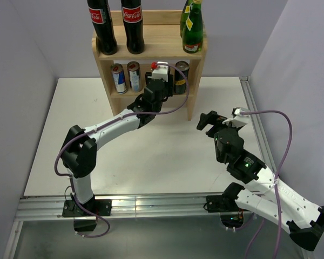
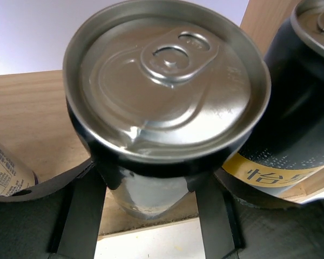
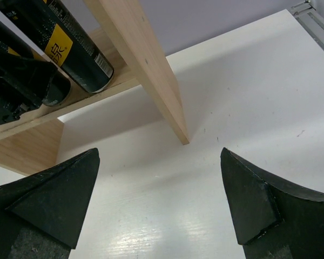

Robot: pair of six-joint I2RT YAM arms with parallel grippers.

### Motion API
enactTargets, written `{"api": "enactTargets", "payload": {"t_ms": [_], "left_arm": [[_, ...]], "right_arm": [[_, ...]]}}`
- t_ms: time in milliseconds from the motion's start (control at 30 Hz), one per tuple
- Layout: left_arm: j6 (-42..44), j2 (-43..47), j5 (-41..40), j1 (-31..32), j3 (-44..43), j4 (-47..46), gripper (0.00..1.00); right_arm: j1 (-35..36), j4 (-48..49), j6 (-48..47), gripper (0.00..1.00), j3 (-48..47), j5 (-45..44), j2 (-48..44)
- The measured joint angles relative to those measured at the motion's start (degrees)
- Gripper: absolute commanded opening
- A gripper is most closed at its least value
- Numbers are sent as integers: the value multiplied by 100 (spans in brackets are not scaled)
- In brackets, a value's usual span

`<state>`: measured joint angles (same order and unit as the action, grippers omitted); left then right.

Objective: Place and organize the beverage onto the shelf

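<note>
A dark can with a silver top (image 2: 167, 75) sits between the fingers (image 2: 83, 216) of my left gripper (image 2: 151, 183), which is shut on its sides. Its base is at the front edge of the board of the wooden shelf (image 2: 32, 118); I cannot tell whether it rests there. In the top view my left gripper (image 1: 160, 81) reaches into the middle tier of the shelf (image 1: 151, 48), and the held can is hidden under the wrist. My right gripper (image 1: 213, 120) hangs open over the table, right of the shelf, with nothing between its fingers (image 3: 54, 205).
A black can with a yellow label (image 2: 291, 124) stands close on the held can's right. Two slim cans (image 1: 126, 77) stand on its left. Two cola bottles (image 1: 117, 24) and green bottles (image 1: 192, 24) stand on top. The shelf's side panel (image 3: 146, 59) is ahead of my right gripper.
</note>
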<state>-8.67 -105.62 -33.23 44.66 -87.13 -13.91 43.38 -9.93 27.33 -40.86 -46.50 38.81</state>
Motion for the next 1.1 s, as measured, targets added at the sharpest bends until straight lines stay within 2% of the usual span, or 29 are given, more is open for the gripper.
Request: {"api": "enactTargets", "payload": {"t_ms": [33,67,100,133,200,233,400,433,933,1100], "left_arm": [[-4,-11,4,0,0,-24,27],[-11,-13,4,0,0,-35,39],[-17,-13,2,0,0,-37,44],[-22,-13,4,0,9,-70,55],[-28,-13,2,0,68,-184,64],[-39,-13,0,0,79,-212,71],[-68,24,0,2,109,-501,82],[-70,59,0,4,131,-564,89],[-166,258,-7,7,457,-796,90],[-315,702,-98,90,1110,-780,91]], "right_arm": [[0,2,7,100,2,2,0],[0,2,9,100,4,2,0],[0,2,11,100,4,2,0],[0,2,13,100,4,2,0],[0,2,26,100,7,2,0],[0,2,33,100,7,4,0],[0,2,39,100,7,7,0],[0,2,46,100,7,7,0],[0,4,136,100,7,48,44],[0,2,138,100,7,66,57]]}}
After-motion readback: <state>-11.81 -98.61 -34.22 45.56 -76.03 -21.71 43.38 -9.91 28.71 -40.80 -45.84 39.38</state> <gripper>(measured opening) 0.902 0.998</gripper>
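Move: My left hand holds the black can, already standing on the middle shelf; its middle is practically at my fingers, about 1 cm ahead. The other black can stands about 8 cm to the right of the held one and level with it. The silver can is some 13 cm to the left at about the same depth, the red-blue can some 20 cm to the left. From my right hand the held can is about 20 cm ahead and 19 cm left. I open my left fingers from around the black can and let go, lifting the hand about 3 cm with a slight tip up and a small roll that lowers its left side. Then I sink back by nearly as much and, speeding up, draw the hand back about 3 cm and a little left, away from the can towards the front of the shelf. ##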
